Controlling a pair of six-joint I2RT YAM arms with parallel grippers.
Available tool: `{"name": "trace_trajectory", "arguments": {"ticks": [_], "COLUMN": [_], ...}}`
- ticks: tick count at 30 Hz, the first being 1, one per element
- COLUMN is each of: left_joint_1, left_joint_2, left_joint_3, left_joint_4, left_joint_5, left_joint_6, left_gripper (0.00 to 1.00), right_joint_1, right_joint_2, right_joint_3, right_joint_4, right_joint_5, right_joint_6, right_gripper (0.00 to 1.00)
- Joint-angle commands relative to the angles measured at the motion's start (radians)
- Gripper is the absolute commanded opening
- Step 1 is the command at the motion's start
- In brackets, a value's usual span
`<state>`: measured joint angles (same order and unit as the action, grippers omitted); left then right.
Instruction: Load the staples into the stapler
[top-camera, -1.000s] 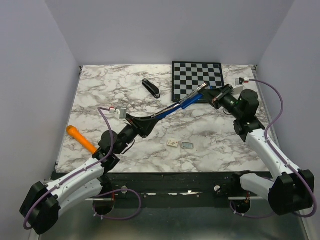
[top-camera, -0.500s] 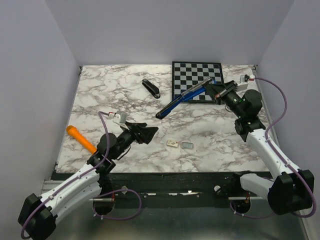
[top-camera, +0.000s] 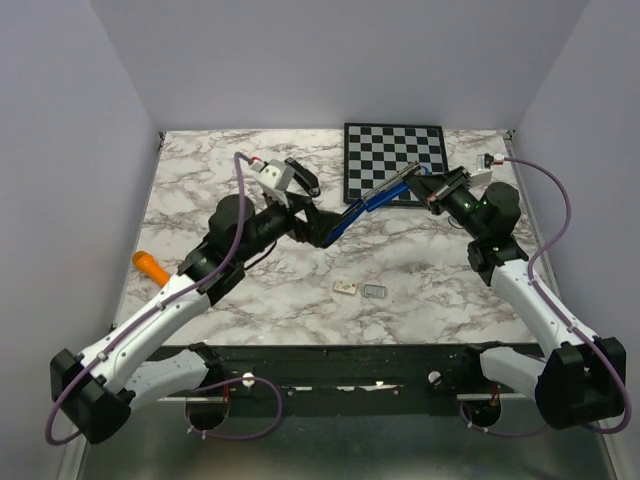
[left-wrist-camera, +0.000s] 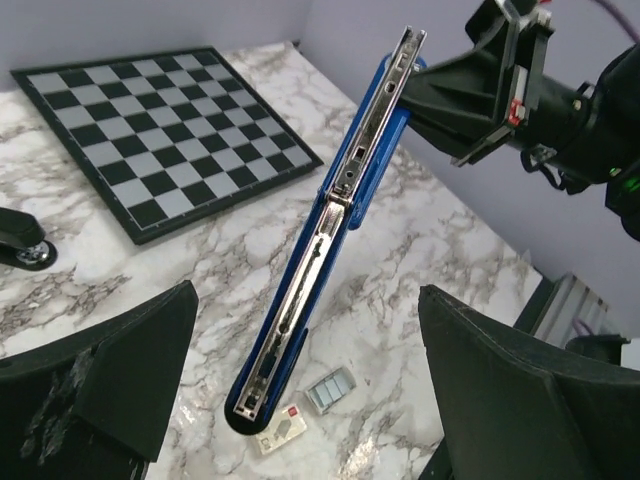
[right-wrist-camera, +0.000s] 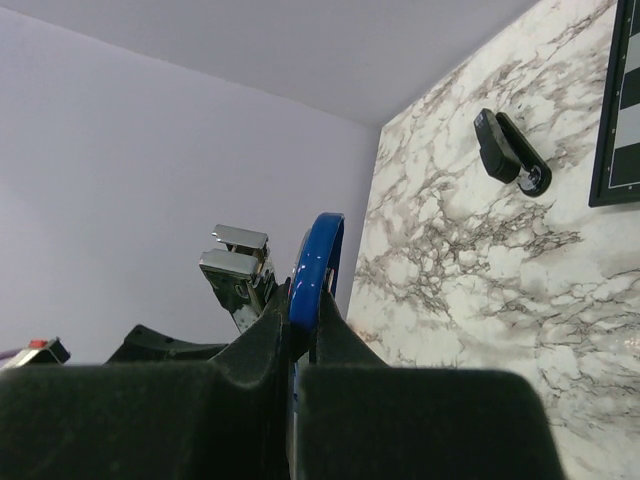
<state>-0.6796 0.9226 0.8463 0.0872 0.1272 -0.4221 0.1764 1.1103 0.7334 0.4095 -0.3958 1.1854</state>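
My right gripper is shut on one end of the blue stapler and holds it above the table, opened out flat. The metal staple channel faces up in the left wrist view, running down the stapler. In the right wrist view the blue stapler is pinched between the right gripper. My left gripper stands wide open by the stapler's free end without touching it; in its own view the left gripper frames that end. The staples lie on the marble below, the staples beside a tiny white box.
A chessboard lies at the back right. A black stapler sits behind the left wrist, also seen as the black stapler. An orange object lies at the left. The white box is near the front centre.
The left gripper let go of the stapler's lower end, opened wide, drew back, then swung up and back beside that end. The right gripper kept hold of the stapler, shifting slightly.
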Motion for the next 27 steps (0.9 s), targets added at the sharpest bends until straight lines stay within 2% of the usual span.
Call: {"name": "trace_trajectory", "arguments": {"ticks": [1, 6, 9, 10, 13, 19, 27], "left_joint_1": [0.005, 0.005, 0.006, 0.005, 0.005, 0.005, 0.005], "left_joint_2": [0.18, 0.312, 0.389, 0.424, 0.49, 0.577, 0.656], "left_joint_3": [0.166, 0.334, 0.387, 0.422, 0.485, 0.557, 0.628], "left_joint_4": [-0.138, -0.205, -0.231, -0.239, -0.273, -0.313, -0.36], "left_joint_5": [0.185, 0.267, 0.324, 0.336, 0.379, 0.376, 0.439], "left_joint_6": [0.1, 0.176, 0.2, 0.206, 0.215, 0.258, 0.293], "left_gripper": [0.99, 0.93, 0.87, 0.8, 0.73, 0.65, 0.55], "right_joint_1": [-0.002, -0.002, -0.003, -0.002, -0.003, -0.003, -0.003], "right_joint_2": [-0.013, -0.018, -0.021, -0.023, -0.026, -0.03, -0.029], "right_joint_3": [0.003, -0.006, -0.014, -0.015, -0.022, -0.031, -0.042], "right_joint_4": [0.063, 0.051, 0.051, 0.049, 0.051, 0.057, 0.071], "right_joint_5": [-0.028, -0.043, -0.052, -0.055, -0.057, -0.069, -0.081], "right_joint_6": [0.002, -0.004, -0.006, -0.006, -0.009, -0.006, 0.003], "right_gripper": [0.01, 0.01, 0.01, 0.01, 0.01, 0.01, 0.01]}}
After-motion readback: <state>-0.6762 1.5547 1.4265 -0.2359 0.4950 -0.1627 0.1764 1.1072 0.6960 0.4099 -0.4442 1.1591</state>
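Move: About 11 cm to the left hand's right, 6 cm ahead and 3 cm lower is the middle of the opened blue stapler. The stapler's free end is some 3 cm right and 6 cm below, and the right gripper is about 20 cm right and 9 cm ahead. On the table, roughly 33 cm down, the staples lie 13 cm right and the staple box 6 cm right. From the right hand, the stapler's middle is 9 cm left and 3 cm back. Sweeping right about 10 cm and forward some 5 cm, the empty left hand passes from the stapler's free end to its middle, sinking about 4 cm, mostly late. It swings some 20 degrees clockwise and rolls its left side up, its wide-open fingers narrowing to a bit over half around the middle; a touch can't be made out. The right hand keeps its pinch on the far end, easing down about 1.5 cm. ##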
